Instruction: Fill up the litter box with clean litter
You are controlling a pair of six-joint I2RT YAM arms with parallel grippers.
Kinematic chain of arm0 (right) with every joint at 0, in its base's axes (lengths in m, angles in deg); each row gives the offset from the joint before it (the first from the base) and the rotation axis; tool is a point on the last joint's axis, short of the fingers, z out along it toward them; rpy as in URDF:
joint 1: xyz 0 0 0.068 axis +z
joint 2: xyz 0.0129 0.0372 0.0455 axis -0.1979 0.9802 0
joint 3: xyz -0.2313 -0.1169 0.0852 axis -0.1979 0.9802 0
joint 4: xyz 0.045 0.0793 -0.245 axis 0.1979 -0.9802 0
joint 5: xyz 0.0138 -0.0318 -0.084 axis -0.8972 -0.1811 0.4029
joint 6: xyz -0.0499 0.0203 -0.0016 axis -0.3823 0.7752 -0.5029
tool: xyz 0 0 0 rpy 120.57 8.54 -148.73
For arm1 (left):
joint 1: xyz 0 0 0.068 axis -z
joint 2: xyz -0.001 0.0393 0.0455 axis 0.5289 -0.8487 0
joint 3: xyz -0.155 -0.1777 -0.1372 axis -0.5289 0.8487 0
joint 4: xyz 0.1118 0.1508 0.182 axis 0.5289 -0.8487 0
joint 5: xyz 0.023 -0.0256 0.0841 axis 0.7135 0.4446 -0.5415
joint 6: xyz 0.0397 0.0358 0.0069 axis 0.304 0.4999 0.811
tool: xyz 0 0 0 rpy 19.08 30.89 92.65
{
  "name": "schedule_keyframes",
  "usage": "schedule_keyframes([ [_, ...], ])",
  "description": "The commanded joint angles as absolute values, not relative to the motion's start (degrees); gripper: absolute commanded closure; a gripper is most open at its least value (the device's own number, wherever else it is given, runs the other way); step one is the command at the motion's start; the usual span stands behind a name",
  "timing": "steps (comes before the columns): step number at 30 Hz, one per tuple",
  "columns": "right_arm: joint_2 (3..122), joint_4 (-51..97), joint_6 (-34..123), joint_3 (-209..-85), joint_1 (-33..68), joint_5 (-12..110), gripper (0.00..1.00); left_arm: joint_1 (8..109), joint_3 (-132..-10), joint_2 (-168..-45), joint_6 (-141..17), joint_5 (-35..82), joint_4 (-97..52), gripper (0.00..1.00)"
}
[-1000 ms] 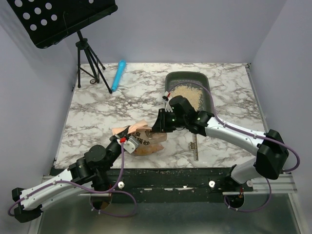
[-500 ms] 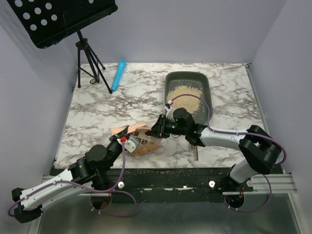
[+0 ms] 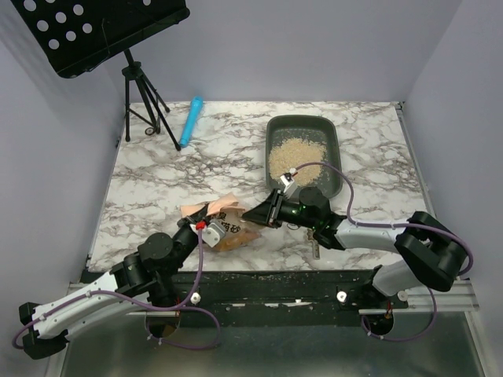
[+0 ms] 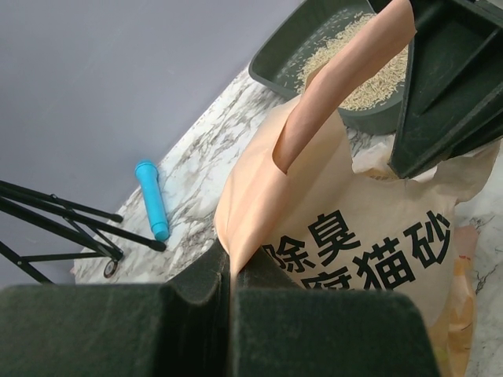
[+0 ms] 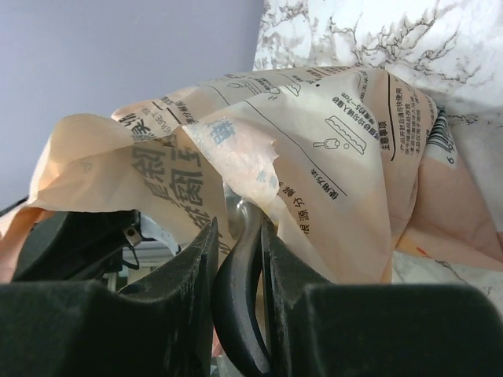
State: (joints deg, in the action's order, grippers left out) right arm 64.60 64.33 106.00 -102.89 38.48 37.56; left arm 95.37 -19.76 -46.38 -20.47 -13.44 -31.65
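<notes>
The litter box (image 3: 331, 148) stands at the back right of the marble table and holds a pile of clean litter (image 3: 294, 153). The left wrist view shows the litter box (image 4: 288, 52) and clean litter (image 4: 369, 75) behind the bag. An orange printed bag (image 3: 233, 228) lies near the front edge. My left gripper (image 3: 203, 226) is shut on the bag's (image 4: 354, 228) edge, fingertips (image 4: 251, 271) pinching the paper. My right gripper (image 3: 257, 214) is shut on the scoop's black handle (image 5: 240, 306). The scoop's silver end (image 5: 236, 206) is tucked under the torn bag (image 5: 338, 149) opening.
A black music stand (image 3: 102, 31) on a tripod (image 3: 145, 110) stands at the back left, with a blue tube (image 3: 190, 122) lying beside it. A thin metal strip (image 3: 314, 239) lies under my right arm. Loose grains dot the near table edge.
My right arm has turned, keeping the scoop at the bag's mouth. The left arm and bag have stayed put.
</notes>
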Motion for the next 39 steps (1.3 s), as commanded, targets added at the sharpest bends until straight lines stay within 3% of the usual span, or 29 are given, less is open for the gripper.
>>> schedule_keyframes([
  [1, 61.1, 75.0, 112.3, -100.9, 37.5, 35.0, 1.00, 95.6, -22.1, -47.3, -20.6, -7.1, -26.0, 1.00],
  [16, 54.9, 85.6, 120.3, -89.3, 29.6, 29.4, 1.00, 95.9, -20.5, -50.6, -20.9, 3.2, -26.0, 1.00],
  [25, 48.7, 84.7, 121.1, -84.3, 21.9, 22.0, 1.00, 96.3, -20.3, -55.2, -21.3, 5.4, -25.2, 1.00],
  [28, 45.3, 80.4, 119.9, -84.1, 19.6, 20.4, 1.00, 96.4, -20.3, -56.5, -21.6, 6.3, -25.1, 1.00],
  [39, 29.3, 42.3, 106.3, -93.5, 14.4, 22.0, 1.00, 97.1, -20.1, -57.4, -21.9, 6.6, -23.6, 1.00],
])
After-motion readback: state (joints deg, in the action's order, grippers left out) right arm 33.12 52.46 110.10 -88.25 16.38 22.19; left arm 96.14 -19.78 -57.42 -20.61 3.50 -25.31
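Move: About 19 cm ahead of the right hand, 18 cm to its right and 14 cm below lies the middle of the litter box. The litter bag, with the scoop's pan still inside, is some 6 cm left, 3 cm back and 8 cm down, and the caliper about 22 cm right, 9 cm back and 16 cm down. From the left hand, which already pinches the rim, the bag's middle is roughly 8 cm right, 3 cm back and 12 cm below. Drawing the scoop by its handle out through the bag's mouth, the right hand slides about 12 cm to the right, level at first and rising some 3 cm towards the end. The left hand keeps its pinch on the rim and follows about 7 cm to the right, easing slightly back and down while turning some 20 degrees clockwise. ##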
